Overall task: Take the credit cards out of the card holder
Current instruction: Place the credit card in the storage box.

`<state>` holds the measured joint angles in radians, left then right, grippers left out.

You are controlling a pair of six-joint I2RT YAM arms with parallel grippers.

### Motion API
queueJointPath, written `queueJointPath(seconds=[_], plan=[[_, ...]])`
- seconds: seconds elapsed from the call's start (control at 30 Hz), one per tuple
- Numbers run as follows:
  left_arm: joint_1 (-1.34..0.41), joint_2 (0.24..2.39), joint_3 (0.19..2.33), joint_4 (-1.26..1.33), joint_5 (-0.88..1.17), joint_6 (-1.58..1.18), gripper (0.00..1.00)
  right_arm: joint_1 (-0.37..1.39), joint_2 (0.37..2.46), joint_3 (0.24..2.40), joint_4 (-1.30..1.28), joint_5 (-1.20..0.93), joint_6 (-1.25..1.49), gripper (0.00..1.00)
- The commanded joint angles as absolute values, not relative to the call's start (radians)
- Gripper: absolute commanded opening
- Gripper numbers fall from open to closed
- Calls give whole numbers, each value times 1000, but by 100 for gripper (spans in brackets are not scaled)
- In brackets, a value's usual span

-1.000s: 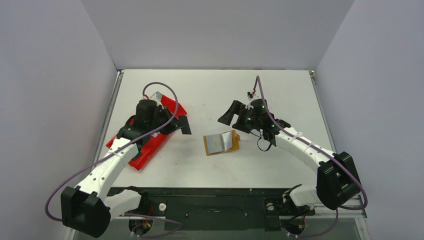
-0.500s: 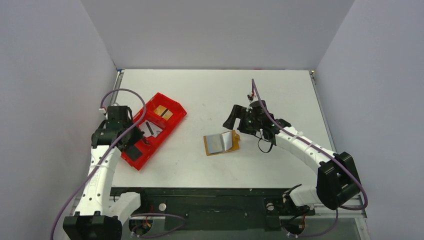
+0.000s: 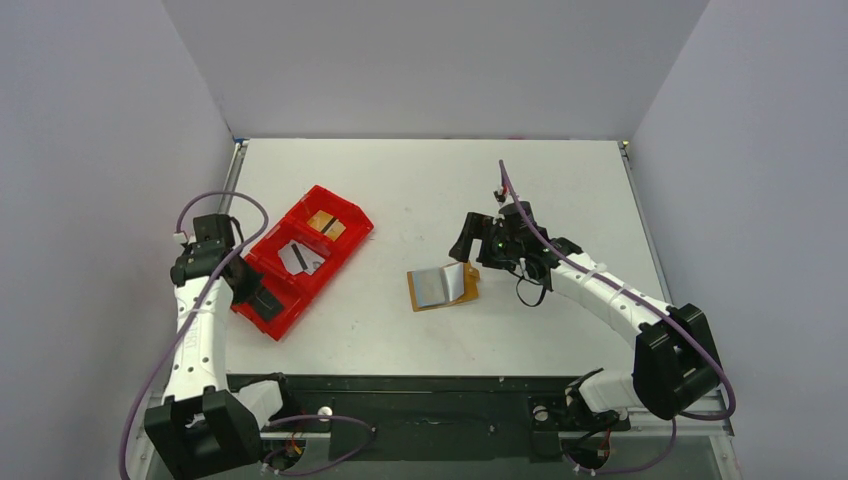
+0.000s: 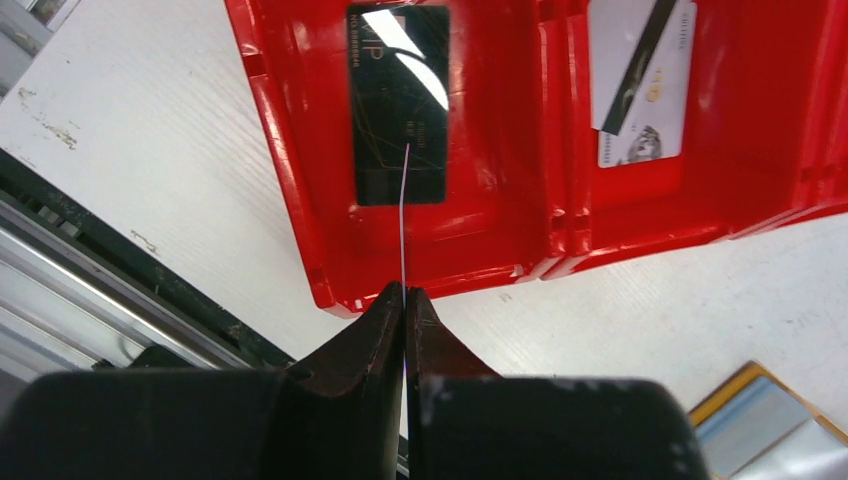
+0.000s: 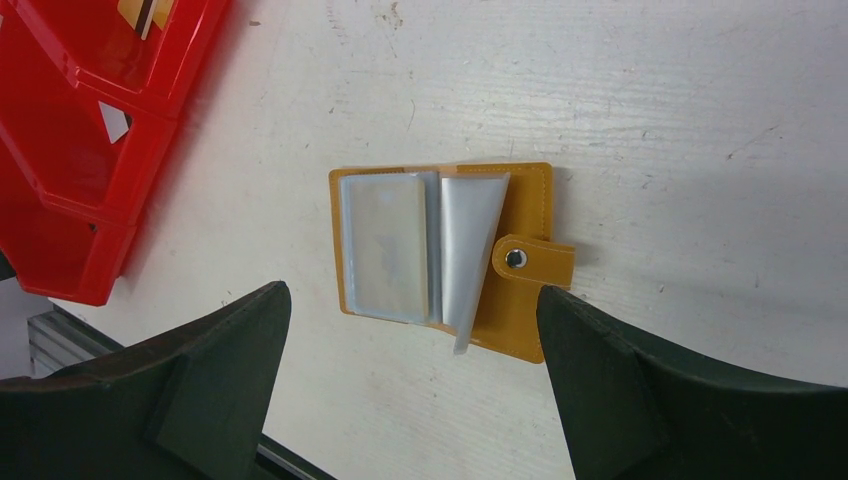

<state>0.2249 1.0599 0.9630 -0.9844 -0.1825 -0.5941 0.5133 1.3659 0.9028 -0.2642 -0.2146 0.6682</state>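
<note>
The tan card holder (image 3: 443,286) lies open on the table, with cloudy plastic sleeves on its left side and a clear sleeve (image 5: 470,255) standing up beside it. My right gripper (image 5: 410,293) hovers open just above the card holder (image 5: 520,300), a finger on either side. My left gripper (image 4: 405,292) is shut on a thin credit card (image 4: 405,215) seen edge-on. It hangs over the near end of the red tray (image 4: 290,180). In the top view the left gripper (image 3: 258,296) is at the tray's near-left end.
The red tray (image 3: 283,322) lies aslant at the left. It holds a black card (image 4: 398,100) and a white card (image 4: 640,80) in separate compartments. The table's dark front rail (image 4: 90,290) runs close behind the left gripper.
The left arm has swung from over the middle of the tray back to its near-left end, still shut. The right gripper has shifted slightly towards the card holder.
</note>
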Motion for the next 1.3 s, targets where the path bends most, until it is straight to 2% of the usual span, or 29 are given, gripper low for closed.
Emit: queueJointPath(seconds=[0.0, 0.4, 0.77, 1.07, 1.27], plan=[[265, 1102, 943, -927, -182, -559, 0, 520, 1349, 948, -262, -190, 643, 89], [309, 1231, 903, -763, -77, -537, 0, 520, 1353, 954, -269, -183, 626, 89], [311, 1317, 891, -680, -65, -547, 0, 520, 1349, 943, -263, -192, 623, 89], [311, 1351, 916, -767, -233, -548, 0, 520, 1354, 938, -254, -200, 625, 89], [310, 1379, 929, -784, -246, -555, 0, 521, 1352, 933, -249, -205, 627, 89]])
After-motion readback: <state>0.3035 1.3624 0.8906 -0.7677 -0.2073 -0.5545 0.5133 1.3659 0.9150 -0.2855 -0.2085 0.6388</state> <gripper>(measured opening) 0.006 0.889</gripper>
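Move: Roughly 4 cm ahead of the left hand, 3 cm to its left and 12 cm below lies the storage box's near compartment, where the held dark credit card is going; a black VIP card already lies on its floor. The white cards in the middle compartment are some 13 cm ahead and 4 cm to the right, the yellow cards about 21 cm ahead and 10 cm right. From the idle right hand, the near compartment is about 46 cm left and 6 cm back. Sinking about 8 cm towards the near compartment of the storage box, the left hand keeps its shut fingers on the dark card. It drifts about 1 cm left, then swings some 4 cm forward as it descends, and finally eases a little back and left while the wrist tips its fingers about 10 degrees closer to straight down, bringing the hanging card into the compartment over the VIP card. ##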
